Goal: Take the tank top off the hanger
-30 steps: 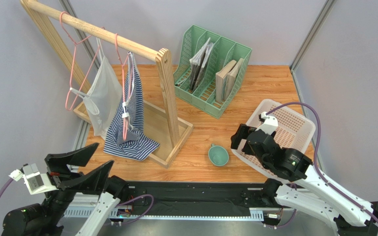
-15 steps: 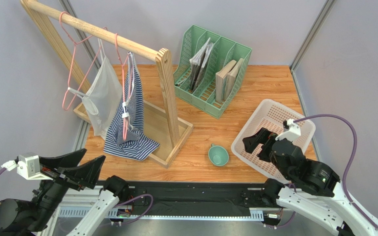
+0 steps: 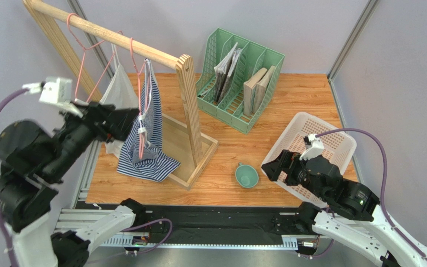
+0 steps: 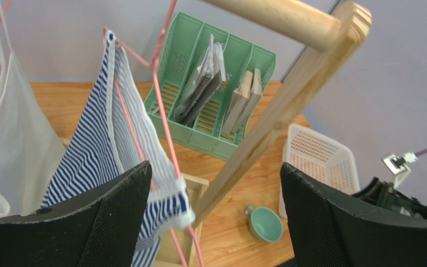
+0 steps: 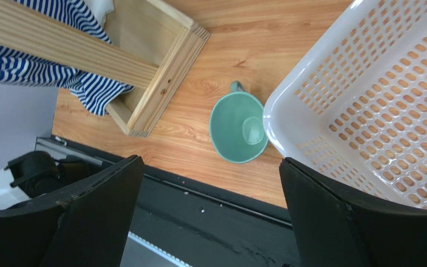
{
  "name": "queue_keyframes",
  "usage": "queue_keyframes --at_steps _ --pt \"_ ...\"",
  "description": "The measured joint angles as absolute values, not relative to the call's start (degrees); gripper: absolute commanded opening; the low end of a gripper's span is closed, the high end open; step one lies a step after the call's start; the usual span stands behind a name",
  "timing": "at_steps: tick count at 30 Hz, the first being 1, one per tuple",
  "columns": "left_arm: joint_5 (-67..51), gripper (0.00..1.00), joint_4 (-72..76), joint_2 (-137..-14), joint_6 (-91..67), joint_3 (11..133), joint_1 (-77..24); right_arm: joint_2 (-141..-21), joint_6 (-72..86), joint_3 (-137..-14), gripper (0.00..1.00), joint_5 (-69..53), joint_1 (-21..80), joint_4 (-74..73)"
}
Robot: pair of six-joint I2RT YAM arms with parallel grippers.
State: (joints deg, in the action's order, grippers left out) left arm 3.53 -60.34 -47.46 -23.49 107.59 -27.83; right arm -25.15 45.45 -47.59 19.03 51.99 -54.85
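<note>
A blue-and-white striped tank top (image 3: 150, 153) hangs on a pink wire hanger (image 3: 141, 105) from the wooden rail (image 3: 110, 36); its hem pools on the rack's base. My left gripper (image 3: 125, 120) is raised just left of it and open. In the left wrist view the striped tank top (image 4: 96, 150) and the pink hanger (image 4: 163, 119) lie in front of the left fingers, and the left gripper (image 4: 213, 166) holds nothing. My right gripper (image 3: 280, 168) is open and empty over the table's near edge; its wrist view shows the right gripper (image 5: 210, 161) above the black rail.
A white garment (image 3: 119, 92) hangs on a second pink hanger, left of the striped one. The rack's wooden post (image 3: 190, 105) stands right of the clothes. A teal cup (image 3: 246, 176), a white basket (image 3: 332, 142) and a green file organiser (image 3: 238, 78) occupy the right side.
My left arm has swung up from the near left corner to the hanging clothes. The right gripper has shifted slightly towards the table's near edge.
</note>
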Motion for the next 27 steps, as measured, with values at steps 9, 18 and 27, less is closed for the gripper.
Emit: queue_keyframes --at_steps 9,18,27 --pt "11.9 0.63 -63.8 -67.6 -18.0 121.1 -27.8 -24.0 44.0 -47.6 1.0 13.7 52.0 -53.9" --pt "18.0 0.44 -64.9 -70.3 -16.2 116.6 -27.8 -22.1 43.1 -47.6 1.0 13.3 52.0 -54.0" --pt "20.1 0.22 -63.2 -69.1 -16.1 111.1 -27.8 -22.0 42.6 -47.6 1.0 13.4 52.0 -54.0"
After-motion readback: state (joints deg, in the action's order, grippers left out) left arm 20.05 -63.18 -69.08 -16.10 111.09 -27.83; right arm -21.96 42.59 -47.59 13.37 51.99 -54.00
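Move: Straight ahead of the left hand, about 14 cm out and 7 cm lower, is the near arm of the pink hanger holding the tank top. The striped tank top hangs there, its middle about 14 cm ahead, 1 cm right and 22 cm below. The white bag's middle is some 15 cm ahead, 10 cm left and 18 cm down; the rack post's top is 13 cm ahead, 12 cm right, about level. From the right hand, the hanger arm is roughly 14 cm ahead, 33 cm left and 22 cm above. Reaching forward about 13 cm to the tank top's hanger, the left hand then sinks some 7 cm alongside its near arm. The wrist swings counter-clockwise, tips down and rolls left side up, about 15 degrees each way. The fingers close from nearly wide open to about a quarter, bringing a tip to either side of the pink hanger arm; a firm pinch can't be made out. ##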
